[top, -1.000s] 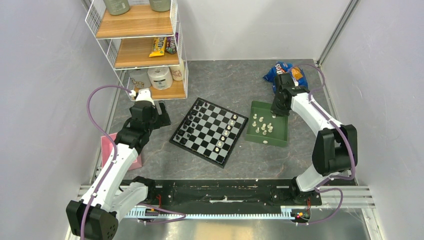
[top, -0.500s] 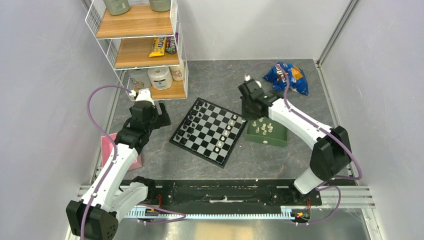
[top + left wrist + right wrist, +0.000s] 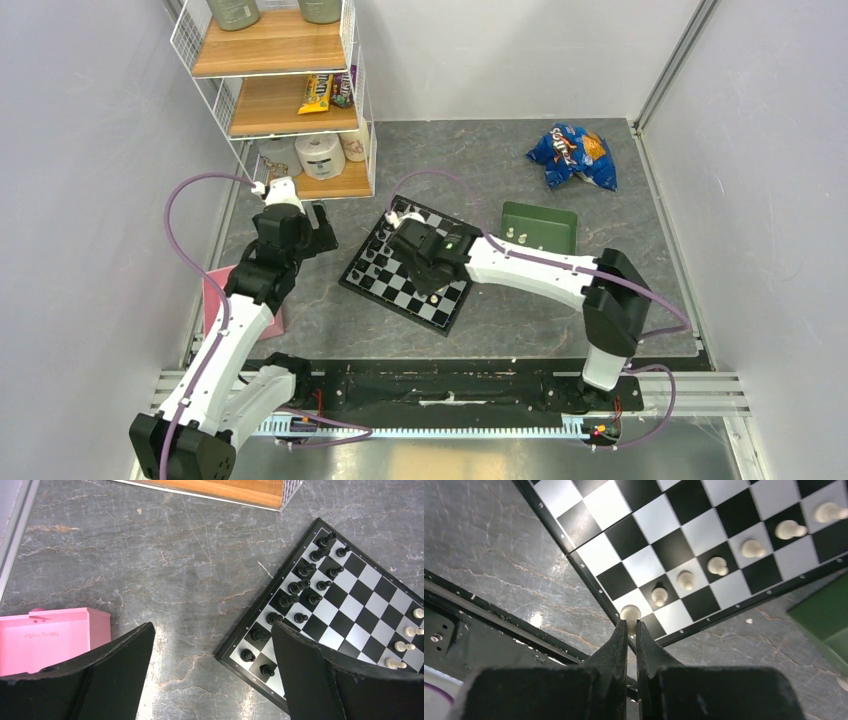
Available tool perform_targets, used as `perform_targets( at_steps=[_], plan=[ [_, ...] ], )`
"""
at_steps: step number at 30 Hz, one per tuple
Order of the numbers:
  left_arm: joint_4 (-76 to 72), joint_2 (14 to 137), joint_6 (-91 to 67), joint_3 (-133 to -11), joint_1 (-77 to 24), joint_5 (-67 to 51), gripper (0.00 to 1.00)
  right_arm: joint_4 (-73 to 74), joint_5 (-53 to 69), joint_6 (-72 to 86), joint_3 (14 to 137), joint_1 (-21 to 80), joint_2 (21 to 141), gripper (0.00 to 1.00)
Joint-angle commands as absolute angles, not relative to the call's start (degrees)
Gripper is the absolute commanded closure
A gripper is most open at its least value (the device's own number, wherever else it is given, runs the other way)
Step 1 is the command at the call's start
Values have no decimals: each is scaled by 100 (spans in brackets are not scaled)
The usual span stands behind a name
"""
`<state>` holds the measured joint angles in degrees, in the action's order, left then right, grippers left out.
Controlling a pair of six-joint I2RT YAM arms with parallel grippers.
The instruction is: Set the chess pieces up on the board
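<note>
The board (image 3: 372, 270) lies at the table's middle, black pieces along its left side. In the right wrist view my right gripper (image 3: 630, 625) is shut on a cream-white chess piece (image 3: 630, 612), held over the board's (image 3: 664, 520) near corner square. A row of several white chess pieces (image 3: 717, 565) stands along that edge. From above, the right gripper (image 3: 435, 275) hangs over the board's near right part. My left gripper (image 3: 212, 670) stands open over bare table left of the board (image 3: 350, 595), nothing between its fingers (image 3: 120, 665). Black pieces (image 3: 300, 586) fill the board's left rows.
A green tray (image 3: 545, 222) with a few white pieces (image 3: 511, 233) sits right of the board. A blue snack bag (image 3: 572, 155) lies at the back right, a wire shelf (image 3: 290, 90) stands at the back left, and a pink box (image 3: 215, 300) is by the left arm.
My right arm has swung from the green tray across to the board's near side, carrying a white piece. The left arm has hardly moved.
</note>
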<state>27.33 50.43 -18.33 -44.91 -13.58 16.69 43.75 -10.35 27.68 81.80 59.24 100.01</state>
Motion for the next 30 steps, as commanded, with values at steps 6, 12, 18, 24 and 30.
perform_targets(
  at_steps=[6,12,18,24,30],
  plan=[
    [2610,4884,-1811,-4465,-1336,1934,6,4379,-983,2460,8525,6266,10642,100],
    [2610,4922,-1811,-4465,-1336,1936,6,4470,-900,2412,8517,6302,10834,100],
    [2615,4971,-1806,-4474,-1336,1913,6,4516,-751,2425,8499,6302,10957,100],
    [2610,4983,-1800,-4474,-1336,1881,6,4559,-765,2454,8507,6305,11065,100],
    [2610,5012,-1802,-4480,-1336,1868,6,4597,-821,2451,8490,6304,11126,100]
  ],
)
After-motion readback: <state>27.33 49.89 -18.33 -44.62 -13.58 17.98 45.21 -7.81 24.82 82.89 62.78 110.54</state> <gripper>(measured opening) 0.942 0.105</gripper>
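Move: The right hand holds a white pawn over the board's near end; the empty white corner square at the end of the pawn row lies about 3 cm back, 1 cm left and 8 cm below. The last set pawn is right under the hand, 7 cm down, the next 2 cm ahead and 2 cm right. The green tray sits roughly 12 cm ahead, 23 cm right. From the left hand that square is some 19 cm back, 25 cm right, 15 cm below. Down by about 6.5 cm, quickly at first and then easing off, the right hand lowers the pinched pawn towards the empty corner square, drawing back some 3 cm and a touch left past the last set pawn. The wrist tips the fingers roughly 15 degrees nearer to straight down; they stay shut on the pawn. ##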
